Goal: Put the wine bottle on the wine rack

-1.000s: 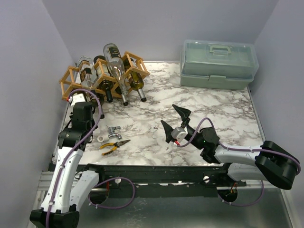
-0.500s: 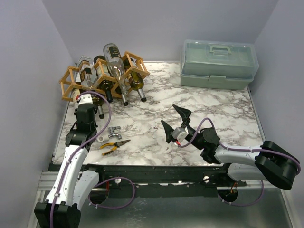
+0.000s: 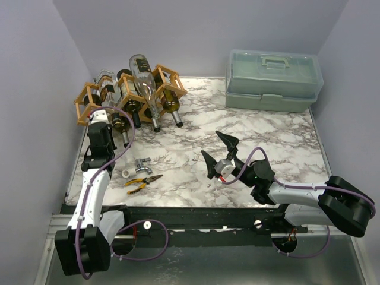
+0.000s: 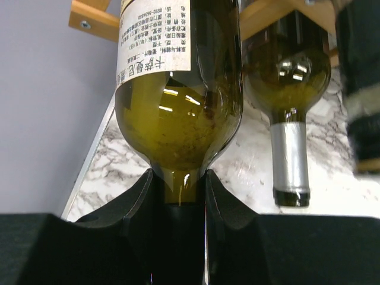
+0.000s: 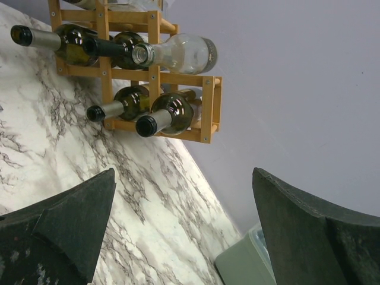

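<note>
The wine bottle (image 4: pixel 178 113), green glass with a white label, fills the left wrist view. Its neck sits between the fingers of my left gripper (image 4: pixel 178 193), which is shut on it. The bottle's body reaches in between the sticks of the wine rack (image 4: pixel 89 21). From above, the wooden wine rack (image 3: pixel 168 75) stands at the back left with several bottles in it. My left gripper (image 3: pixel 98 120) is at its leftmost cell, and the wrist hides most of the held bottle. My right gripper (image 3: pixel 217 151) hangs open over the table's middle, holding nothing.
A translucent plastic toolbox (image 3: pixel 273 80) stands at the back right. Yellow-handled pliers (image 3: pixel 142 181), a metal tap (image 3: pixel 141 162) and a small white fitting (image 3: pixel 127 173) lie near the front left. A racked bottle with a silver-foil neck (image 4: pixel 290 160) sticks out just right of the held one.
My left arm has moved away from me toward the rack, carrying the bottle further into the leftmost cell. The right arm has not moved.
</note>
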Robot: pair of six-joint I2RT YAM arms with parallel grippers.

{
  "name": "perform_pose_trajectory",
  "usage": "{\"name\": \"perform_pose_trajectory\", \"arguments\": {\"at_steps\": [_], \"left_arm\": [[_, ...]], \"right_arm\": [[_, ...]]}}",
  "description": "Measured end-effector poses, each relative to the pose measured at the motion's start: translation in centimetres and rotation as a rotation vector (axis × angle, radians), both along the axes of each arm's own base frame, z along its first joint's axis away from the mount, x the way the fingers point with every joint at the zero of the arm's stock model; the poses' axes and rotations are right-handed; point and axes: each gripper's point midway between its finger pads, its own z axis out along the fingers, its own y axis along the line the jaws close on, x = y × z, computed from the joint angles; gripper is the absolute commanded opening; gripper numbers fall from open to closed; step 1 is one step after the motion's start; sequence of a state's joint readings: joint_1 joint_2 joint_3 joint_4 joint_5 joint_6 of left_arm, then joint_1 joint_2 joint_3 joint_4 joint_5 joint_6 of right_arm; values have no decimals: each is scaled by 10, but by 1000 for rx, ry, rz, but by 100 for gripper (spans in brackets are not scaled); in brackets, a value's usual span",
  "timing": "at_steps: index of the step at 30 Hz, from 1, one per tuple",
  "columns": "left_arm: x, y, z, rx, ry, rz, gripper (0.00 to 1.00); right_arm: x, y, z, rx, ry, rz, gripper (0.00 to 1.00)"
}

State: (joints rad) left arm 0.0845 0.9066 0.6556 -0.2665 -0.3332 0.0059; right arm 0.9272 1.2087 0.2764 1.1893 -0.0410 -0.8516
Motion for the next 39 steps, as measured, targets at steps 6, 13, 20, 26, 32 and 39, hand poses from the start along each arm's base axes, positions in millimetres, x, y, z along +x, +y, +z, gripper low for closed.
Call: {"name": "perform_pose_trajectory", "arguments": {"at_steps": [6,13,20,26,32,39], "left_arm": [[27,8,-4,-30,-46,0,0],[54,16,-4,-43,-59,2,0],[71,20,-7,-45,-66,1,32],[70,24,-1,-69,-104,55,88],[62,30,21,-79,-169,115,92],[35,23,33,-148,-158,159,95]], "right_arm": [[0,0,0,0,1,0,100],[0,1,0,13,15,6,100],[-1,1,-1,24,31,12,100],[-3,5,-4,31,72,37,100],[-3,16,13,96,165,80,100],[-9,13,65,287,318,126,100]]}}
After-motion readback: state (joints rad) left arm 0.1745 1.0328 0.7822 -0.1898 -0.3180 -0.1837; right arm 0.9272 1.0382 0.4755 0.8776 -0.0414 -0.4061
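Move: The left hand holds the wine bottle by its neck, with the bottle's far end already in the rack's leftmost slot, whose middle is some 16 cm ahead, 6 cm left and slightly below. A silver-necked bottle lies about 10 cm ahead, 5 cm right and 9 cm lower. A clear bottle is roughly 14 cm ahead, 3 cm right and 4 cm above. From the empty right hand the slot is about 20 cm ahead, 49 cm left and 7 cm lower. Forward and a little left, almost level, the left hand pushes the gripped bottle about 7 cm farther into the leftmost slot, then opens wide, lets go of the neck, rises some 4 cm and draws back about as far. As it backs off, the open right hand lifts about 6 cm, rolling some 25 degrees around its fingers. ##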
